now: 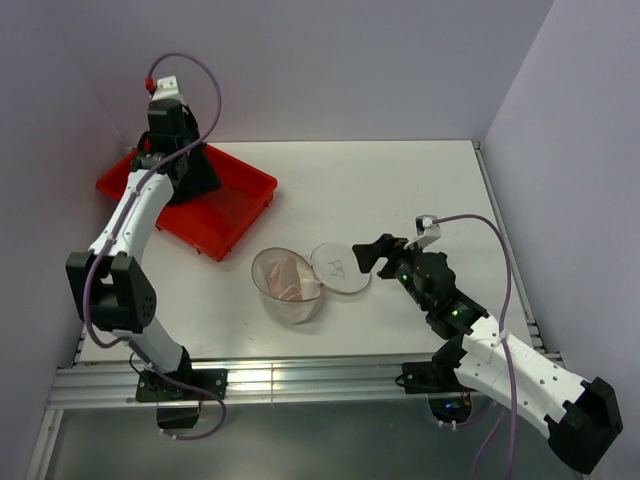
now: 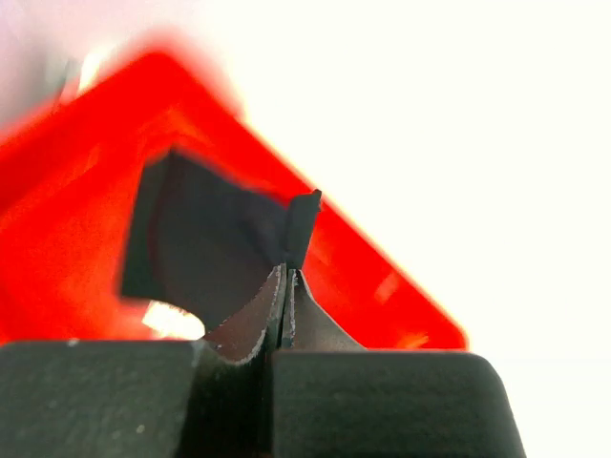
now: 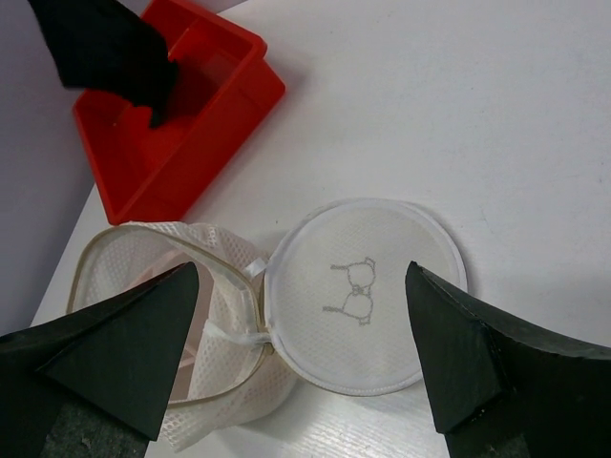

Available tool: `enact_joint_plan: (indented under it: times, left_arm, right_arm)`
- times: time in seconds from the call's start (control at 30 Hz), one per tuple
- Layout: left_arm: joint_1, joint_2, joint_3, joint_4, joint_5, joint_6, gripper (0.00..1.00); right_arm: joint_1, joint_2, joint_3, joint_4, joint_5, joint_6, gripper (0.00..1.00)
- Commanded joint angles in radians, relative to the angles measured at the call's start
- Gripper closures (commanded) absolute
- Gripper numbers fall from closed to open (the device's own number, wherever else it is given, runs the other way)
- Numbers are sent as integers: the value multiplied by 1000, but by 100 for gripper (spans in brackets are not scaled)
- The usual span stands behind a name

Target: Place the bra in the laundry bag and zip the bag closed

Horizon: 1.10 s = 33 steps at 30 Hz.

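A dark fabric bra (image 2: 205,239) hangs over the red tray (image 1: 238,213), blurred in the left wrist view. My left gripper (image 2: 287,273) is raised above that tray (image 2: 57,219), shut on a thin dark strip of the bra (image 2: 304,221). In the top view this gripper (image 1: 186,172) and the dark fabric merge. The laundry bag (image 1: 290,298) stands open mid-table with something pink inside it. Its round lid (image 3: 382,305) with the bra outline lies flat to the right. My right gripper (image 3: 301,270) hovers open above the lid and the mesh bag (image 3: 143,256), holding nothing.
The red tray (image 3: 224,105) sits at the back left, close to the left wall. Grey walls enclose the table on three sides. The right gripper (image 1: 372,256) is just right of the lid (image 1: 340,268).
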Motion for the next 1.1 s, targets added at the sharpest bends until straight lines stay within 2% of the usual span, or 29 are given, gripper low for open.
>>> enact_joint_plan:
  times: [0.0, 0.1, 0.17, 0.27, 0.37, 0.43, 0.47, 0.5, 0.53, 0.57, 0.63, 0.73, 0.77, 0.83, 0.9, 0.93, 0.97, 1.03, 1.07]
  left_arm:
    - [-88, -87, 142, 56, 55, -24, 100]
    - [-240, -75, 263, 52, 73, -20, 100]
    - [-289, -47, 343, 49, 90, -33, 100]
    - [-360, 75, 569, 6, 144, -73, 100]
    - [-414, 135, 608, 19, 198, -106, 100]
    - [-447, 145, 561, 68, 211, -133, 100]
    - [-457, 151, 497, 87, 234, -144, 97]
    - [-469, 156, 469, 99, 245, -165, 86]
    - [-475, 165, 442, 111, 273, -176, 54]
    - [-480, 192, 425, 98, 282, -182, 42]
    - [-490, 214, 403, 61, 255, -204, 25]
    - [-492, 185, 287, 101, 234, -259, 16]
    - [-492, 139, 204, 133, 242, -274, 14]
    - [-494, 87, 126, 211, 259, -328, 12]
    - [-509, -10, -6, 300, 258, -354, 12]
    - [-516, -46, -55, 325, 251, -360, 13]
    - [-527, -115, -150, 346, 244, -363, 13]
    - [-565, -183, -239, 404, 227, -363, 15]
    - [-581, -241, -313, 414, 224, -360, 15]
  right_arm:
    - [-5, -24, 20, 40, 20, 6, 4]
    - [-5, -51, 31, 28, 27, 9, 4]
    - [-5, -80, 37, 14, 25, 9, 4]
    - [-5, -123, 51, -26, 36, 3, 4]
    - [-5, -174, 59, -66, 57, -5, 4]
    - [-5, -206, 66, -102, 69, -14, 4]
    - [-5, -217, 68, -113, 80, -16, 4]
    - [-5, -225, 69, -119, 85, -23, 4]
    - [-5, -241, 69, -142, 91, -27, 4]
    - [-5, -246, 71, -149, 99, -28, 4]
    - [-5, -242, 80, -178, 108, -36, 4]
    - [-5, -205, 94, -211, 132, -45, 5]
    - [-5, -193, 98, -222, 152, -47, 7]
    - [-5, -160, 108, -238, 191, -63, 16]
    - [-8, -127, 118, -247, 209, -71, 31]
    - [-9, -111, 131, -254, 215, -76, 39]
    - [-11, -96, 140, -261, 217, -79, 52]
    - [-22, -36, 164, -262, 211, -89, 65]
    - [-28, -9, 174, -265, 208, -94, 75]
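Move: The black bra, already pinched, hangs from the left hand over the red bin, whose middle is about 2 cm farther out, 6 cm left and 20 cm below. It is bound for the open table beyond the white lid, some 40 cm right, 8 cm back and 22 cm down; the lid lies 34 cm right and 20 cm back, the laundry bag 21 cm right and 29 cm back. From the right hand the bra is roughly 24 cm ahead, 40 cm left, about level. Keeping its pinch, the left hand whips the bra up some 23 cm and rightward out over the table, then spreads its fingers wide while still high and lets go. It sinks beside the lid and draws back a little, about 30 cm right of its start, yawed some 35 degrees clockwise. The right hand rises 5 cm, sinks again, edges right and closes to about a third, with no contact visible. ##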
